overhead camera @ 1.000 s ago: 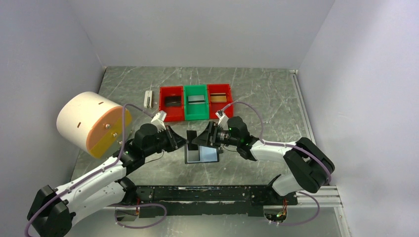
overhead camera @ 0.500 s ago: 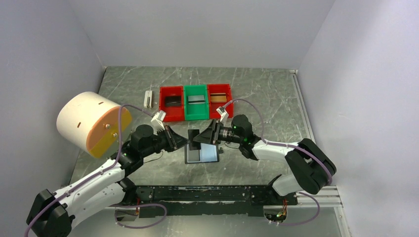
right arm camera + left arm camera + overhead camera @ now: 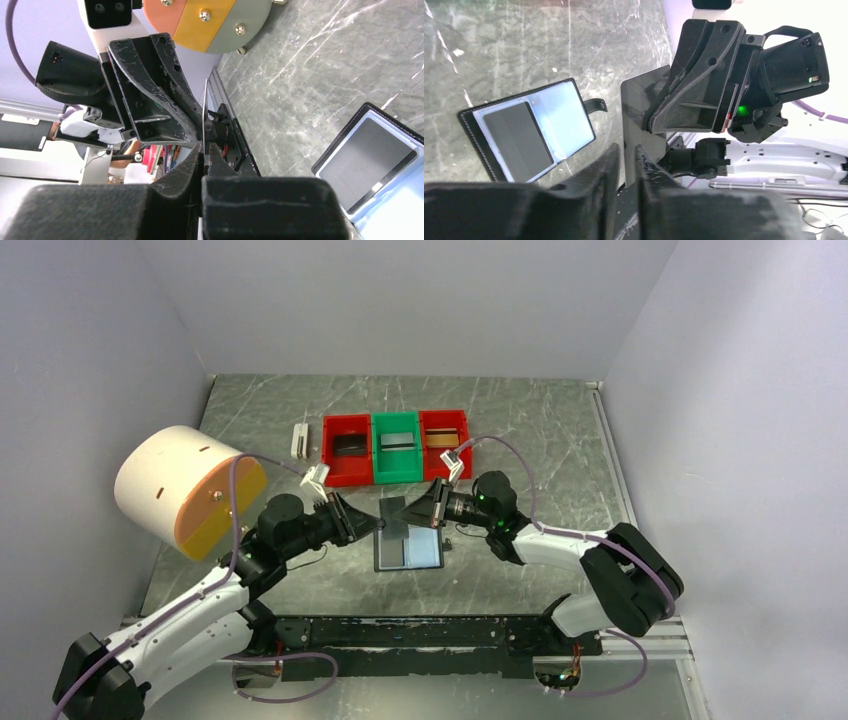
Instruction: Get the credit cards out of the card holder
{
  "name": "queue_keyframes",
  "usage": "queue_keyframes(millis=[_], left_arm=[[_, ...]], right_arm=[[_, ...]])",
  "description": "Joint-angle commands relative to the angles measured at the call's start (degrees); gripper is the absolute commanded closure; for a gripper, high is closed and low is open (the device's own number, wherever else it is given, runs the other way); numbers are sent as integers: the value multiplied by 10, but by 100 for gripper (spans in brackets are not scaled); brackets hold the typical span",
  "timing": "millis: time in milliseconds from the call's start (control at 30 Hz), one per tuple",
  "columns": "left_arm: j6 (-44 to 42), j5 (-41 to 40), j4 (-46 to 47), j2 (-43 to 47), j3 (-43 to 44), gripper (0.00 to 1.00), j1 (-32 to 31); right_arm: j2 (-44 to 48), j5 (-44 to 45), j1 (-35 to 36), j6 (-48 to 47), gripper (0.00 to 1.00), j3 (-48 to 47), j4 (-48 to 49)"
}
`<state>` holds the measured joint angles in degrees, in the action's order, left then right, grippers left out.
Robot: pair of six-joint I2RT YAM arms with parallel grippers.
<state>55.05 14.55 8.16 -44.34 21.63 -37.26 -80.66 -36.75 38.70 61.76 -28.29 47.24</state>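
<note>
A dark grey credit card [image 3: 393, 512] hangs upright above the open black card holder [image 3: 410, 552], held by my right gripper. My left gripper [image 3: 379, 524] is opening at its left edge; in the left wrist view the card [image 3: 644, 110] runs down between the fingers of the left gripper [image 3: 628, 150]. My right gripper [image 3: 406, 514] is shut on the opposite edge; the right wrist view shows the card [image 3: 205, 107] edge-on above that gripper [image 3: 204, 148]. Another dark card [image 3: 516, 140] lies in the holder's bluish pocket [image 3: 566, 117].
Three bins stand in a row behind: a red one [image 3: 345, 468] holding a dark card, a green one [image 3: 397, 470] holding a grey card, a red one [image 3: 462, 432] holding a tan card. A white clip block [image 3: 299, 440] and a big cream-and-orange cylinder [image 3: 185, 490] are at the left.
My right gripper has closed onto the card's right edge. The left arm has risen slightly, and the card now sits a little higher, away from the holder.
</note>
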Motion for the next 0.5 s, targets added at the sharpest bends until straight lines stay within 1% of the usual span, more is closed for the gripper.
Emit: queue_keyframes(millis=[0, 100, 133, 233, 300, 467], left_arm=[[-3, -22, -19, 27, -1, 68, 10], [-14, -52, -67, 38, 18, 39, 10], [-18, -62, -82, 42, 25, 33, 11], [-35, -106, -144, 49, 50, 23, 11], [-49, -139, -193, 50, 79, 19, 11], [-77, -215, -303, 52, 137, 13, 11]], right_arm=[[16, 2, -2, -12, 100, 3, 3], [24, 17, -1, -41, 100, -9, -50], [28, 25, -2, -56, 100, -15, -74], [42, 59, 0, -107, 100, -38, -156], [50, 82, 0, -141, 100, -56, -201], [41, 128, 4, -225, 100, -106, -277]])
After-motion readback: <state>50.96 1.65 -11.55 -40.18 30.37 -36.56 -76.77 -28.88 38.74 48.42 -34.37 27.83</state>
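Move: The right hand already grips a dark card by its right edge; the left fingertips are still at the left edge, so the card's middle lies about 3 cm to the right hand's left and 3 cm to the left hand's right. From the right hand, about 16 cm lower, the green tray is some 22 cm ahead, the red tray with dark cards equally far ahead and 14 left, and the open card holder roughly 2 cm back. Leftward, picking up speed, the left hand opens wide, lets go of the card's edge and backs off about 4 cm and a little forward, swinging counter-clockwise. The right hand keeps its pinch, dips about 1 cm and heads some 2.5 cm forward towards the trays, its fingertips tipping down by around 10 degrees. ##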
